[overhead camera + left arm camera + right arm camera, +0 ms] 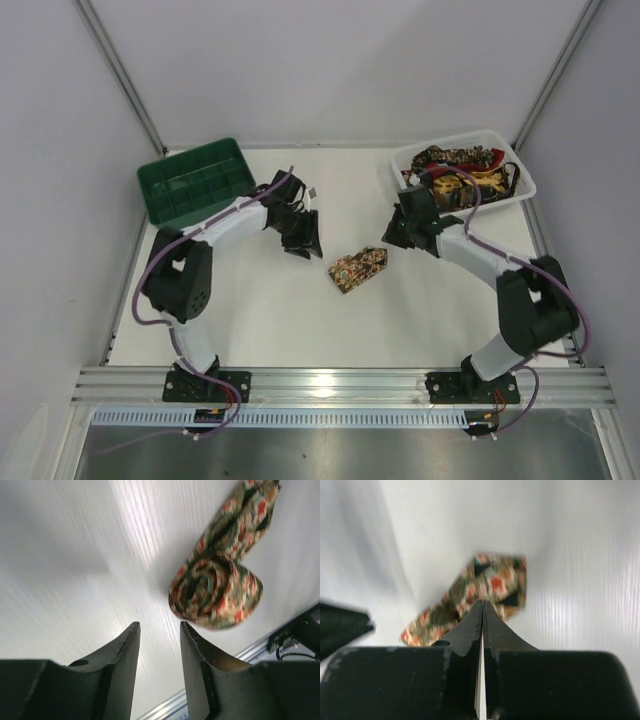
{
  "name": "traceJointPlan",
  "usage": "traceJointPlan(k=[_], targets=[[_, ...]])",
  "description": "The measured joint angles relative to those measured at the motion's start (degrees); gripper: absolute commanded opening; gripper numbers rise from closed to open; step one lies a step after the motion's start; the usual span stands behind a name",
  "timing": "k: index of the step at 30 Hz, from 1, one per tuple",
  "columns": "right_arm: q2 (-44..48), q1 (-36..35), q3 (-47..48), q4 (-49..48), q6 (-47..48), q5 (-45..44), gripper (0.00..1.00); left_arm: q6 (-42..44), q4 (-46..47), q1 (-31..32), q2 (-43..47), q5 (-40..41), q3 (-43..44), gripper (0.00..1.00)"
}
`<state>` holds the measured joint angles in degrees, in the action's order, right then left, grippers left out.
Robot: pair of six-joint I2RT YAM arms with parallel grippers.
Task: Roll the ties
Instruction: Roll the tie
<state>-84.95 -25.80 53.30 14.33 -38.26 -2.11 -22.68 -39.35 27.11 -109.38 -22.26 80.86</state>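
Note:
A rolled tie (358, 269) with a brown, green and red print lies on the white table between the arms. It shows in the left wrist view (217, 587) as a coil with its tail running up, and in the right wrist view (477, 597). My left gripper (303, 236) is open and empty, left of the roll (158, 626). My right gripper (397, 232) is shut and empty, right of the roll (482, 602). Several more ties (458, 172) lie heaped in the white tray (520, 186).
A green compartmented crate (195, 180) stands at the back left, behind my left arm. The white tray stands at the back right, behind my right arm. Grey walls enclose the table on three sides.

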Motion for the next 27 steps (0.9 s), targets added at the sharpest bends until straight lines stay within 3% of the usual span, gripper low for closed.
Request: traceJointPlan(k=[5,12,16,27], targets=[[-12.79,0.81,10.01,0.37,5.49,3.61,0.0,-2.03,2.03,0.02,12.5,-0.61,-10.25,0.59],[-15.91,-0.74,10.27,2.16,6.8,3.91,0.0,-6.91,5.64,0.02,23.47,-4.02,-20.2,0.69],[-16.92,-1.36,9.79,2.14,6.25,2.71,0.0,-10.45,9.07,0.02,26.62,-6.54,-23.67,0.75],[-14.45,-7.26,2.16,-1.81,0.35,0.02,0.0,-16.52,20.83,-0.11,28.33,-12.92,-33.44,0.8]])
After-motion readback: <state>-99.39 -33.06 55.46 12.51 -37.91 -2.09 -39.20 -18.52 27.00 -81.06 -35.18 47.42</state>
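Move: The partly rolled tie lies about 2 cm back and 7 cm to the left of my right hand, some 8 cm below it. From my left hand the tie is roughly 10 cm to the right, 1 cm back and 6 cm down. The white bin of ties stands about 20 cm ahead and 18 cm right of my right hand; the green box is some 20 cm ahead and 28 cm left of my left hand. With my right fingers kept shut, I overshoot forward a little, sink about 7.5 cm onto the tie's loose right end, then drag it back and to the left. My left hand backs off some 10 cm towards my base, rising on the way and dipping slightly at the end, opens wide, and tilts about 20 degrees so its fingers point flatter to the right. ##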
